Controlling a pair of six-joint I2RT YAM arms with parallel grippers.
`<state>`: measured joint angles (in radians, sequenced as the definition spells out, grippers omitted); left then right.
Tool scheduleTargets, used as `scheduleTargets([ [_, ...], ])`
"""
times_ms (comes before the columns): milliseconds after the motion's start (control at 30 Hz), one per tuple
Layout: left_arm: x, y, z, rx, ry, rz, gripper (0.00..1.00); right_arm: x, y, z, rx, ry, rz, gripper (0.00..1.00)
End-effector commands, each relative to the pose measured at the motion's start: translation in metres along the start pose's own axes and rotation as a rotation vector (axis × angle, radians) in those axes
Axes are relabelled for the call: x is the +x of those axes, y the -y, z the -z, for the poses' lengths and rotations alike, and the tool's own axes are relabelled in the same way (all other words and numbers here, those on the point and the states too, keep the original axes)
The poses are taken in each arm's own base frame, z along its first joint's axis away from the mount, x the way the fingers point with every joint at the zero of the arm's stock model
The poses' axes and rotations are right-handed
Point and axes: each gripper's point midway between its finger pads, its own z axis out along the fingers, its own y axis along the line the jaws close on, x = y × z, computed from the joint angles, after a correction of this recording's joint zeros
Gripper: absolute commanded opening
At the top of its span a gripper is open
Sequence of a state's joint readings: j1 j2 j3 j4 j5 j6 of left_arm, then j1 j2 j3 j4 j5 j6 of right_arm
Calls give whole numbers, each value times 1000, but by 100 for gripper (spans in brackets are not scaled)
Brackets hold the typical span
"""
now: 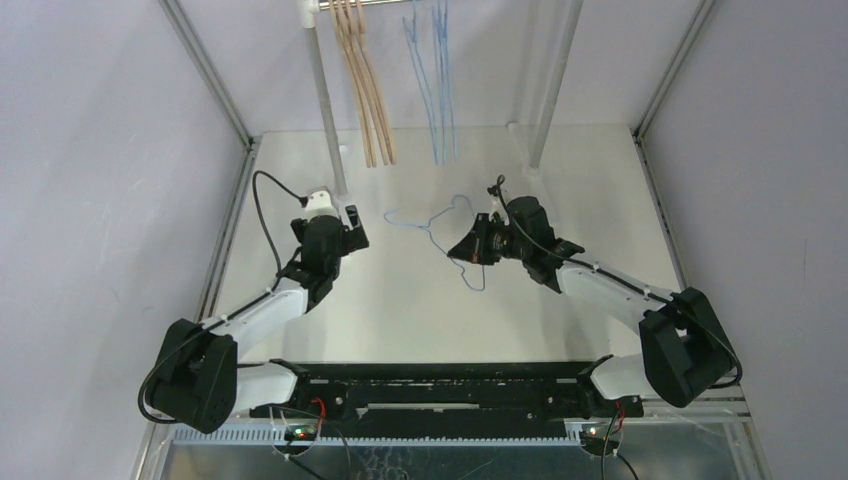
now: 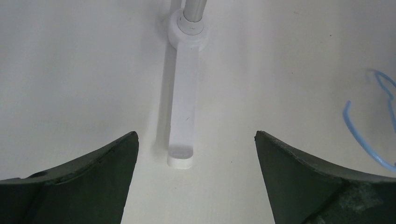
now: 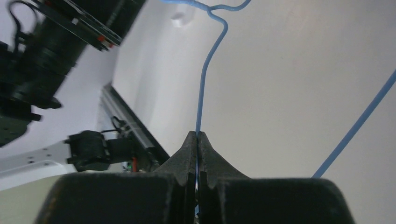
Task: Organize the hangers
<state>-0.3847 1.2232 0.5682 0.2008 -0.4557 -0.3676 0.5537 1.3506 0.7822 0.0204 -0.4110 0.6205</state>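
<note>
Tan wooden hangers [image 1: 365,90] and thin blue wire hangers [image 1: 437,90] hang from the rail at the back. One more blue wire hanger [image 1: 428,224] is over the table's middle, its hook toward my left gripper. My right gripper [image 1: 470,250] is shut on its wire at the near end. In the right wrist view the blue wire [image 3: 204,79] runs straight out from between the closed fingertips of that gripper [image 3: 197,135]. My left gripper [image 1: 352,228] is open and empty left of that hanger. In its wrist view the left gripper [image 2: 196,135] frames bare table, and the blue hanger [image 2: 362,135] shows at the right edge.
The rail's left post [image 1: 325,110] stands just behind my left gripper. Its white foot [image 2: 182,116] lies on the table between the open fingers' line of sight. A second post [image 1: 555,90] stands at the back right. Metal frame bars [image 1: 660,200] edge the table.
</note>
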Motion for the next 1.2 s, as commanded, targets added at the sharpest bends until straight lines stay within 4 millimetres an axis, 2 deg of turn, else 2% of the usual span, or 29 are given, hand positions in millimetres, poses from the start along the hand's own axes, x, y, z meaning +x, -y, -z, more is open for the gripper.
scheduleTargets([
  [0,-9,5,1,26,39,40,99,-26,-35,0,-213,33,-76,0],
  [200,-7,10,1,49,24,50,100,-30,-38,-10,-289,20,-152,0],
  [300,-8,22,6,116,13,88,99,-32,-35,-15,-292,25,-167,0],
  [533,10,81,35,450,-75,376,99,-33,-32,-18,-285,26,-153,0],
  [667,16,103,54,581,-113,536,99,-34,-30,-20,-283,35,-145,0],
  [767,12,116,65,645,-133,607,100,-36,-31,-22,-290,35,-141,0],
  [967,-8,146,79,799,-149,739,99,-36,-29,-28,-297,29,-145,0],
  [1100,-8,168,77,856,-189,767,99,-35,-29,-29,-301,25,-143,0],
  [1167,0,183,81,900,-228,777,99,-37,-30,-29,-301,31,-139,0],
])
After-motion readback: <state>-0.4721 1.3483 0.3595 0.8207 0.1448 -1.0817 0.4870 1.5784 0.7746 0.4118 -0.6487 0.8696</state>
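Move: The neck of the blue hanger in the right fingers lies some 22 cm to the left hand's right and 4 cm back, at nearly its height; the hook is about 14 cm right and 2 cm back, the right gripper some 26 cm right and 9 cm back. From the right hand, the waiting left gripper is roughly 26 cm left and 9 cm ahead, with the neck 5 cm left and 6 cm ahead. Still pinching the hanger's near shoulder wire, the right hand eases about 3 cm left and 2.5 cm forward, rolling some 15 degrees. The open left hand sweeps about 15 cm right and 4 cm back towards the neck, rolling over some 55 degrees, right side rising, and swinging clockwise; its fingers stay wide open close to the wire, contact unclear. ##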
